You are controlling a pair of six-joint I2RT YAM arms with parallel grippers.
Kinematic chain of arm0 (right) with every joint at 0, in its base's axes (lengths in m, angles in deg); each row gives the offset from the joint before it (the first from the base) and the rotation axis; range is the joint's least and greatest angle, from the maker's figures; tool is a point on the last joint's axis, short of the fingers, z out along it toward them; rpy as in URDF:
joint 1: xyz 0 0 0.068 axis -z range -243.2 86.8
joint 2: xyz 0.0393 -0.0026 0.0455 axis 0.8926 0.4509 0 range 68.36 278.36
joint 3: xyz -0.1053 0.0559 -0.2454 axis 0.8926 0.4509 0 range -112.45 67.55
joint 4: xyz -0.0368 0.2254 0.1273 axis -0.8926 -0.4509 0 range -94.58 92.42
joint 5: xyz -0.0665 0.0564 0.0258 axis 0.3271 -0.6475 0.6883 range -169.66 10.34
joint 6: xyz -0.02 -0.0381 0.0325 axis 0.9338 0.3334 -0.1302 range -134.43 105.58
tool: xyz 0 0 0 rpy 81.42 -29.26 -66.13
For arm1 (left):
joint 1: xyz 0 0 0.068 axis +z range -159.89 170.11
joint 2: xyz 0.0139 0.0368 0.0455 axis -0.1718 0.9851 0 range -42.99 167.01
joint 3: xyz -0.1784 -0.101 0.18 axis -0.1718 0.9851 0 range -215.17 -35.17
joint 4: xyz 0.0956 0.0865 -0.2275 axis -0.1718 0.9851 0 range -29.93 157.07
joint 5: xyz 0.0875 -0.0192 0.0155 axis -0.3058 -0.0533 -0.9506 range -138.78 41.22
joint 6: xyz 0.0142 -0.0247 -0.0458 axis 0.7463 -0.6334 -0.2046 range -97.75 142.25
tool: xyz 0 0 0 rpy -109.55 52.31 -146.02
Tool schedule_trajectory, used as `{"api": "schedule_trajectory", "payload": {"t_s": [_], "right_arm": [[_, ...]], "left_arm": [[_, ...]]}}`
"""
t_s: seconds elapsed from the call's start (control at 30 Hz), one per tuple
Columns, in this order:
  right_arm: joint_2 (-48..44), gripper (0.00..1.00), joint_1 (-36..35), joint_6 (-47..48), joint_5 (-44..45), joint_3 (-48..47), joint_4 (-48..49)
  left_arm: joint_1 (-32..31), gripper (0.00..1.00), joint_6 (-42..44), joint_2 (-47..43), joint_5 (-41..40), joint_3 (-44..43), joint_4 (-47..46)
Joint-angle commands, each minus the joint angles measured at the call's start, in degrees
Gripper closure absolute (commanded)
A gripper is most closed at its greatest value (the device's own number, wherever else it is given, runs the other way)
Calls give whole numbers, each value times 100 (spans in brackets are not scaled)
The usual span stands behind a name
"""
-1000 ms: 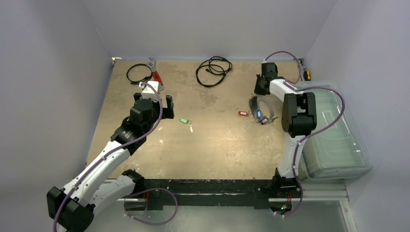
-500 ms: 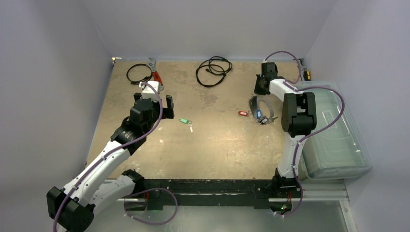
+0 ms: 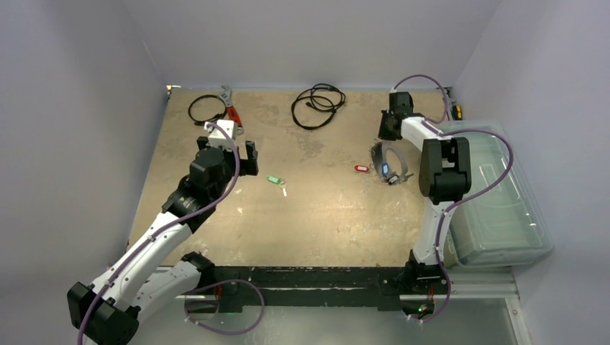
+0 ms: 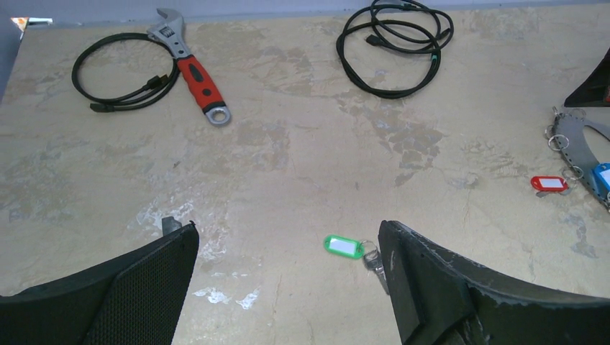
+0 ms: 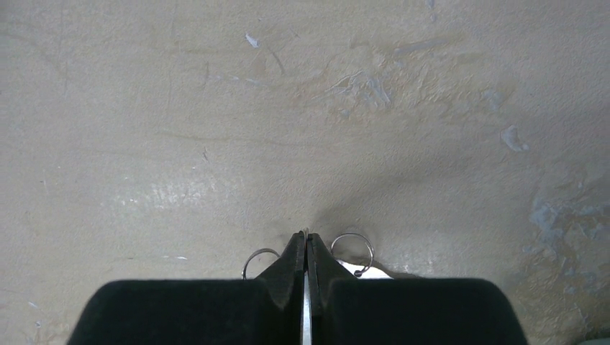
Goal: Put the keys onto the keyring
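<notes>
My right gripper (image 3: pixel 385 134) is at the far right of the table. In the right wrist view it (image 5: pixel 306 241) is shut on the thin edge of the silvery keyring (image 5: pixel 305 305), with a small wire loop (image 5: pixel 352 248) on either side. The keyring (image 3: pixel 393 159) lies below it, with a blue-tagged key (image 3: pixel 385 170) on it and a red-tagged key (image 3: pixel 361 169) just to its left. My left gripper (image 4: pixel 288 237) is open above the table. A green-tagged key (image 4: pixel 344 246) lies on the table, to the right of that gripper.
A red-handled wrench (image 4: pixel 194 72) and two coiled black cables (image 4: pixel 126 72) (image 4: pixel 395 43) lie along the far edge. A clear plastic bin (image 3: pixel 503 194) stands beside the table's right side. A small yellow-black object (image 3: pixel 457 110) sits at the far right corner.
The right jaws have closed the last bit onto the keyring's edge. The left arm has shifted slightly, its gripper still open.
</notes>
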Motion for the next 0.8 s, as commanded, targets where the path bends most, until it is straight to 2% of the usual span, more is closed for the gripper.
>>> {"api": "schedule_trajectory", "payload": {"t_s": [0.0,0.33,0.53,0.77], "right_arm": [[-702,100,25,169,-104,149,310],[-1775,100,12,391,-777,981,972],[-2523,100,3,355,-1625,1316,1242],[-3456,100,-1,185,-2277,1720,1640]], "left_arm": [[-1,5,91,-133,-49,-13,-300],[-1,5,159,-221,-34,68,-413],[-1,5,145,-341,-428,133,-531],[-1,6,392,-405,399,166,-628]]}}
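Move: The green-tagged key lies about 37 cm to the right hand's left and 16 cm back, some 3 cm below it. The keyring is already pinched at its far edge, its middle 8 cm straight back; its red tag is about 10 cm back and 9 cm left. The black cable coil is around 15 cm ahead and 25 cm left. From the left hand, the green-tagged key is about 5 cm ahead, 11 cm right and 23 cm below. The keyring, still pinched at its far edge by the right hand's closed fingers, is carried up about 16 cm, gathering speed, while the hand also eases back and left by some 5 cm each. The wrist lifts the fingertips some 20 degrees and swings about 15 degrees counter-clockwise. The left hand, open and empty, rises about 2 cm. ##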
